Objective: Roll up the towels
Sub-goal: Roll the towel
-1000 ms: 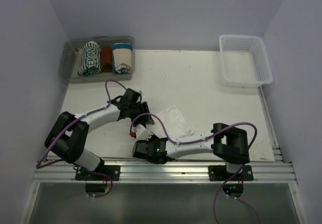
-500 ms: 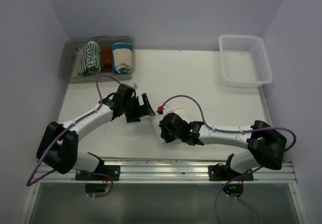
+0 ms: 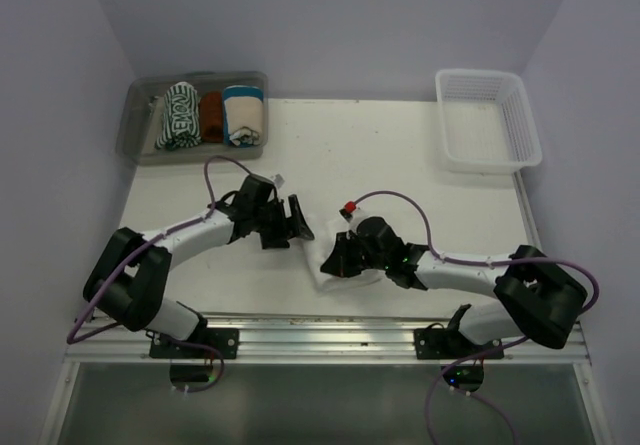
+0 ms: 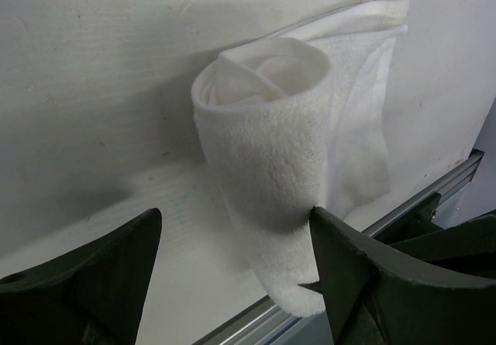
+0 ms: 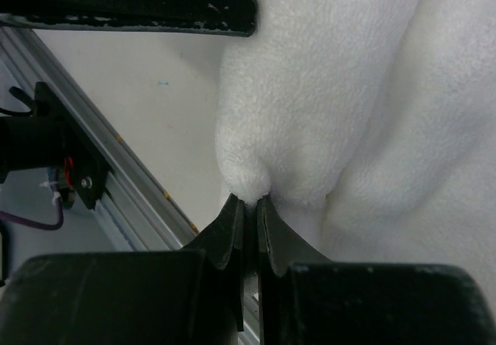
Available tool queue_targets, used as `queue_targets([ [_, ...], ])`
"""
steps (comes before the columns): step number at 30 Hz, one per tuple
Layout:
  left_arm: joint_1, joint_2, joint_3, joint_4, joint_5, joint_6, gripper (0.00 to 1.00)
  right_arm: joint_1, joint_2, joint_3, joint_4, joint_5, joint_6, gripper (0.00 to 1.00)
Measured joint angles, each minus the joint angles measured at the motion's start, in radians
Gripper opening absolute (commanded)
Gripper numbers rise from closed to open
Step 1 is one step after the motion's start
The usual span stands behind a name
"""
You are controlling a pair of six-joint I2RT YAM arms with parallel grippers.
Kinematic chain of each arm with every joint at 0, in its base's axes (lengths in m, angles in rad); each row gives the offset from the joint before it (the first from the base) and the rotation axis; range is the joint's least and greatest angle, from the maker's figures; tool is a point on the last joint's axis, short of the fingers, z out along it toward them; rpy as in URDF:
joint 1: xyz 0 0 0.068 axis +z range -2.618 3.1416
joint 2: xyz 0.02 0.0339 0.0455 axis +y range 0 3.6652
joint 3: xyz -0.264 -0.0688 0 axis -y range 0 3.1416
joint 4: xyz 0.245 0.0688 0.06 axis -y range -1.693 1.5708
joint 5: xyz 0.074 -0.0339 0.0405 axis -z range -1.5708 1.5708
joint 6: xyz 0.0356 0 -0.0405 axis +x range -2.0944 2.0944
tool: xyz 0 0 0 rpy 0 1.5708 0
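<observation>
The white towel (image 4: pixel 263 143) lies partly rolled near the table's front edge, its loose end flat behind the roll. My left gripper (image 4: pixel 234 213) stands open with one finger on each side of the roll's near end. The right finger touches the cloth. My right gripper (image 5: pixel 249 199) is shut, pinching a small fold of the white towel (image 5: pixel 333 74). From above, the left gripper (image 3: pixel 300 227) and right gripper (image 3: pixel 335 262) face each other across the white towel (image 3: pixel 326 268). The green-and-white striped towel (image 3: pixel 178 115) sits rolled in the clear bin (image 3: pixel 140 150).
The bin at the back left also holds a rust-brown towel (image 3: pixel 211 115) and a cream towel with a teal band (image 3: pixel 243 115). A white basket (image 3: pixel 487 130) stands at the back right. The aluminium rail (image 3: pixel 330 343) runs along the near edge, just beyond the towel.
The left gripper has opened wider and barely moved. The right gripper turned at the towel, and the flat towel is now bunched into a roll.
</observation>
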Motion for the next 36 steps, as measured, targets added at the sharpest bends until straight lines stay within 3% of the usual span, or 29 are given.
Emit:
queue_targets([
  [5, -0.004, 0.081, 0.000, 0.055, 0.014, -0.002, 0.63, -0.010, 0.012, -0.003, 0.038, -0.048, 0.014, 0.00],
  [7, -0.009, 0.121, 0.009, 0.064, 0.025, -0.003, 0.42, -0.010, 0.025, -0.003, 0.043, -0.055, 0.014, 0.00],
  [8, -0.011, 0.139, 0.018, 0.066, 0.033, -0.005, 0.27, -0.011, 0.031, -0.003, 0.043, -0.058, 0.014, 0.00],
  [10, -0.018, 0.156, 0.031, 0.069, 0.044, -0.007, 0.17, -0.011, 0.035, -0.001, 0.038, -0.061, 0.010, 0.00],
  [11, -0.020, 0.156, 0.035, 0.068, 0.045, -0.005, 0.08, -0.011, 0.035, 0.004, 0.029, -0.060, 0.005, 0.07],
  [12, -0.022, 0.153, 0.039, 0.068, 0.044, -0.007, 0.05, -0.011, 0.035, 0.013, 0.013, -0.054, -0.002, 0.23],
  [13, -0.023, 0.151, 0.041, 0.066, 0.041, -0.006, 0.00, -0.011, 0.035, 0.026, -0.011, -0.045, -0.011, 0.31],
  [14, -0.024, 0.146, 0.041, 0.063, 0.035, -0.007, 0.00, -0.011, 0.034, 0.040, -0.036, -0.041, -0.022, 0.56],
  [17, -0.024, 0.123, 0.041, 0.034, 0.000, -0.010, 0.00, -0.008, 0.029, 0.097, -0.127, -0.018, -0.065, 0.70],
  [22, -0.023, 0.058, 0.041, -0.068, -0.090, -0.031, 0.00, 0.034, -0.006, 0.192, -0.281, 0.076, -0.126, 0.71],
  [27, -0.023, 0.006, 0.041, -0.174, -0.166, -0.074, 0.00, 0.201, 0.001, 0.338, -0.451, 0.295, -0.199, 0.69],
  [32, -0.023, 0.000, 0.038, -0.217, -0.180, -0.117, 0.00, 0.394, 0.121, 0.528, -0.578, 0.568, -0.274, 0.72],
  [36, -0.023, -0.006, 0.024, -0.221, -0.180, -0.145, 0.00, 0.483, 0.213, 0.579, -0.636, 0.730, -0.304, 0.73],
])
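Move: The white towel's roll runs front to back just right of my open left hand: its middle is about 4 cm to the right, 4 cm back and 3 cm below. From my right hand, still pinching the roll's near end, that middle is some 4 cm ahead, 2 cm left and 2 cm lower. The loose flap lies about 7 cm to the right of my right hand and 3 cm ahead, 5 cm below. I dip my left hand about 3 cm and slightly right onto the roll's far part, shut my fingers on it, then draw it some 5 cm left and a little back. As that grip closes, my right fingers open; I lift that hand away about 6 cm, swing it left and a little back over the roll's near end, and turn the wrist some 45 degrees so the fingers point more steeply down, beginning to sink again. ##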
